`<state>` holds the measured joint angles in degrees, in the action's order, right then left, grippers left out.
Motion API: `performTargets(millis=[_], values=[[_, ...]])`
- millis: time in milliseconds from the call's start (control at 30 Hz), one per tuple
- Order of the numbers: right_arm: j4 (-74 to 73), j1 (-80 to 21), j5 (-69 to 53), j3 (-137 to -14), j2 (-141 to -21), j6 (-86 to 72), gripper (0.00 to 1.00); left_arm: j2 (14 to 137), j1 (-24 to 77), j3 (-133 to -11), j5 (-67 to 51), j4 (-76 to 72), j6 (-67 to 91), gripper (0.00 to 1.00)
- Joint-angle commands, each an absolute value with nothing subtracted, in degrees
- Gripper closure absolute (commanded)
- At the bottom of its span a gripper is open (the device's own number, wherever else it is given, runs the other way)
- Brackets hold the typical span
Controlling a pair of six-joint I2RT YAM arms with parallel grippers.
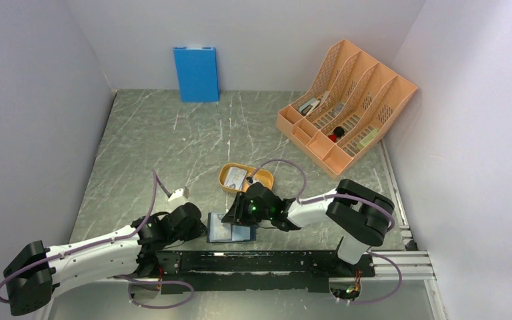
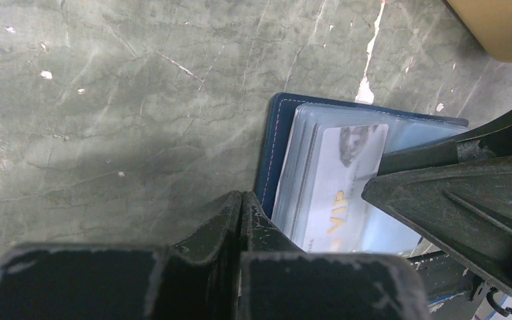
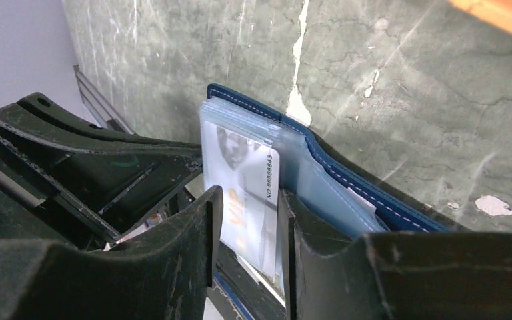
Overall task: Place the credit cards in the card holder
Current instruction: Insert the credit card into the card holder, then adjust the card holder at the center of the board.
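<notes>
The card holder (image 1: pixel 230 233) lies open near the table's front edge, its navy edge (image 2: pixel 275 150) and clear pockets (image 3: pixel 327 193) showing. One grey credit card (image 2: pixel 347 190) with gold "VIP" print sits part-way in a clear pocket, and its free end (image 3: pixel 243 180) sticks out between the spread fingers of my right gripper (image 3: pixel 248 207), which is open. My left gripper (image 2: pixel 241 199) is shut with nothing visible between its fingers, its tip at the holder's left edge. More cards (image 1: pixel 235 177) lie in the orange tray (image 1: pixel 267 181) just behind.
An orange slotted file rack (image 1: pixel 347 110) with small items stands at the back right. A blue flat panel (image 1: pixel 197 73) leans on the back wall. The black mounting rail (image 1: pixel 267 263) runs just in front of the holder. Grey walls close in on three sides.
</notes>
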<state>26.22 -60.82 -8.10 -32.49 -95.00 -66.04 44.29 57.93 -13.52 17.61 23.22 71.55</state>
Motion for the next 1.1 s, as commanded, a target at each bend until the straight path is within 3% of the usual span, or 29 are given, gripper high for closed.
performTargets(millis=[0,267,367,467,567,767,1067], values=[[24.8,-62.8,-8.7,-35.2,-95.2,-66.5,0.61,44.5,58.1,-11.2,14.9,26.7,71.2,0.95],[3.7,-62.8,-3.9,-41.7,-85.9,-57.4,0.4,40.6,58.1,-15.5,18.7,33.5,71.5,0.87],[-5.8,-62.8,-2.2,-45.3,-82.6,-53.8,0.35,39.7,58.1,-18.1,19.3,35.3,70.8,0.71],[-16.2,-62.8,3.7,-48.5,-77.8,-50.0,0.35,38.8,58.0,-21.5,20.3,37.9,70.1,0.45],[-23.0,-62.8,8.3,-47.8,-72.8,-46.7,0.35,37.5,58.1,-24.7,21.7,40.7,69.1,0.35],[-26.2,-63.0,8.3,-44.5,-71.6,-43.9,0.37,35.3,58.1,-25.2,22.3,41.9,69.5,0.34],[-24.0,-65.8,10.0,-48.2,-82.2,-43.4,0.37,33.7,58.0,-23.1,21.8,42.7,71.4,0.35]])
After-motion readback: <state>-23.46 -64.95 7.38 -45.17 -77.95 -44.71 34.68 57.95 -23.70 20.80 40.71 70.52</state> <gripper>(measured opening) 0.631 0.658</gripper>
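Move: The open card holder's middle is about 8 cm right of the left hand and 1 cm farther out, level with it; those nearly shut fingertips are at its left edge. From the right hand, the holder's right edge lies some 8 cm right, 1 cm back and 3 cm below. The sleeved card is roughly 2 cm left of the right hand, 1 cm back and 2 cm below; the yellow tray sits about 15 cm ahead and 6 cm right. Take both grippers off the card holder. Raise the right one about 10 cm off the card, then carry it right across the open page and lower it towards the holder's right edge, tipping its fingers some 30 degrees steeper and opening them wider. Open the left fingers wide at the left edge and lift that hand about 6 cm. ##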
